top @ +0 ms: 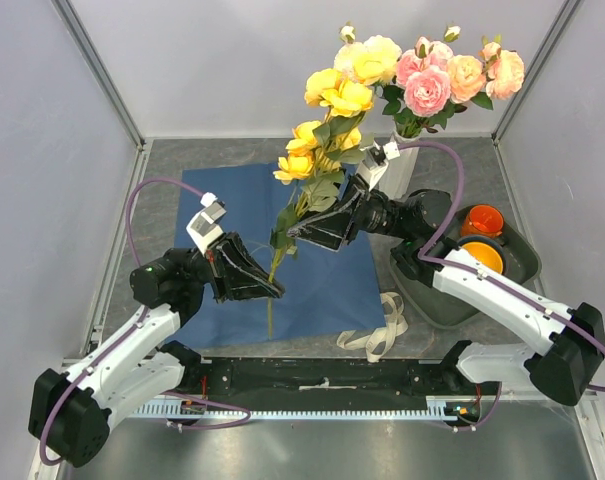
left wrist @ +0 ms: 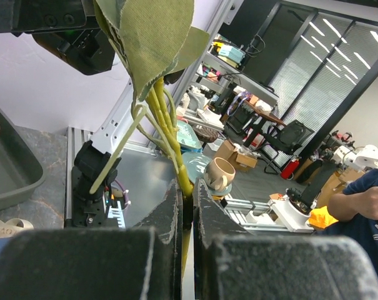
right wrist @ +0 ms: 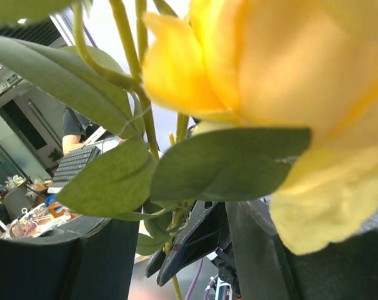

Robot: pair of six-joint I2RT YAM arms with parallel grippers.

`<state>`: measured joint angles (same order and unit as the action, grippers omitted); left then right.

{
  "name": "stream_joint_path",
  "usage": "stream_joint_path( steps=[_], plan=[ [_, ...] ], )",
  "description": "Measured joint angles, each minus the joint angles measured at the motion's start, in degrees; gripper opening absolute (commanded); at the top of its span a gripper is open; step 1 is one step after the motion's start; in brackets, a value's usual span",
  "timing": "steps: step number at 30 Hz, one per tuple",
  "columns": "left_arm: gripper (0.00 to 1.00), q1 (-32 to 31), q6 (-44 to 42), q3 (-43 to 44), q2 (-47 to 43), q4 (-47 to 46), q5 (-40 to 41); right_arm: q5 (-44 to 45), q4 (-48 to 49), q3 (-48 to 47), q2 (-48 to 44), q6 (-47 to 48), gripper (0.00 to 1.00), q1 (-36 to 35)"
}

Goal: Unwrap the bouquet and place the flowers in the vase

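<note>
A stem of yellow flowers [top: 322, 130] leans up over the blue paper sheet [top: 327, 285]. My left gripper [top: 274, 290] is shut on the lower stem [left wrist: 176, 159], which runs up out of its closed fingertips [left wrist: 187, 187]. My right gripper [top: 297, 232] is open, its jaws on either side of the same stem and its leaves [right wrist: 114, 181], higher up; a yellow bloom [right wrist: 270, 81] fills its view. The white vase [top: 404, 172] at the back right holds pink and yellow flowers [top: 427, 75] and is partly hidden by the right arm.
A cream ribbon [top: 382, 328] lies loose at the sheet's near right corner. A dark grey tray [top: 517, 262] with an orange cup [top: 482, 218] sits at the right. Enclosure walls and posts ring the table.
</note>
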<state>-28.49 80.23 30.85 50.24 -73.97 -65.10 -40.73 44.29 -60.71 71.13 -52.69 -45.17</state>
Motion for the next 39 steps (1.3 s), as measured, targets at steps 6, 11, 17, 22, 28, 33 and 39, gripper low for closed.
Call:
stream_joint_path(
  steps=[6, 11, 17, 22, 28, 33, 39],
  plan=[
    [0.02, -0.2, 0.0, 0.0, 0.0, 0.0, -0.5, 0.0, 0.8, -0.2, 0.0, 0.1, 0.29, -0.1],
    [0.02, -0.2, -0.1, -0.1, 0.1, 0.1, -0.9, -0.5, 0.7, -0.2, -0.5, 0.1, 0.01, -0.3],
    [0.62, -0.3, -3.3, 1.4, 0.2, 4.4, -2.1, 0.3, -3.9, -0.2, -3.1, 3.0, 0.00, -0.3],
    [0.96, -0.3, -17.3, 6.1, -4.5, 25.6, -1.9, 7.5, -21.3, -2.8, -9.0, 13.2, 0.00, -0.3],
    [0.98, -0.3, -42.8, 19.0, -10.6, 62.4, 12.7, 27.8, -42.8, -10.4, -17.9, 25.8, 0.00, -0.4],
    [0.98, -0.3, -54.7, 22.6, -11.5, 77.1, 24.5, 55.5, -53.2, -14.5, -22.1, 32.4, 0.00, -0.3],
    [0.97, -0.3, -61.7, 22.6, -8.0, 85.5, 30.2, 86.1, -50.1, -12.3, -21.3, 43.4, 0.00, -0.2]
  ],
)
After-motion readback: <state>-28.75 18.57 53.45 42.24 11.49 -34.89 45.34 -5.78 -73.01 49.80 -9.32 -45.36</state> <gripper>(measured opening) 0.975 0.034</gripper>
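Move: The yellow flowers' stems, still pinched by the left hand, pass between the right hand's open fingers, about 1 cm to its left; their blooms lean some 10 cm ahead of it and 10 cm up. The vase stands roughly 24 cm ahead of the right hand, 20 cm to its right and 32 cm below; the tray is about 8 cm ahead, 36 cm right and 44 cm down. From the left hand, that upper stretch of stem is some 8 cm ahead, 1 cm right and 8 cm up. Almost in place, the right fingers close on the yellow flowers' stems above the left grip; only then does the left hand open wide and let go, swinging some 11 cm forward with a counter-clockwise turn, up first, then down. The right hand carries the flowers some 25 cm right and 11 cm forward towards the vase, arching up slightly and turning about 95 degrees clockwise. ##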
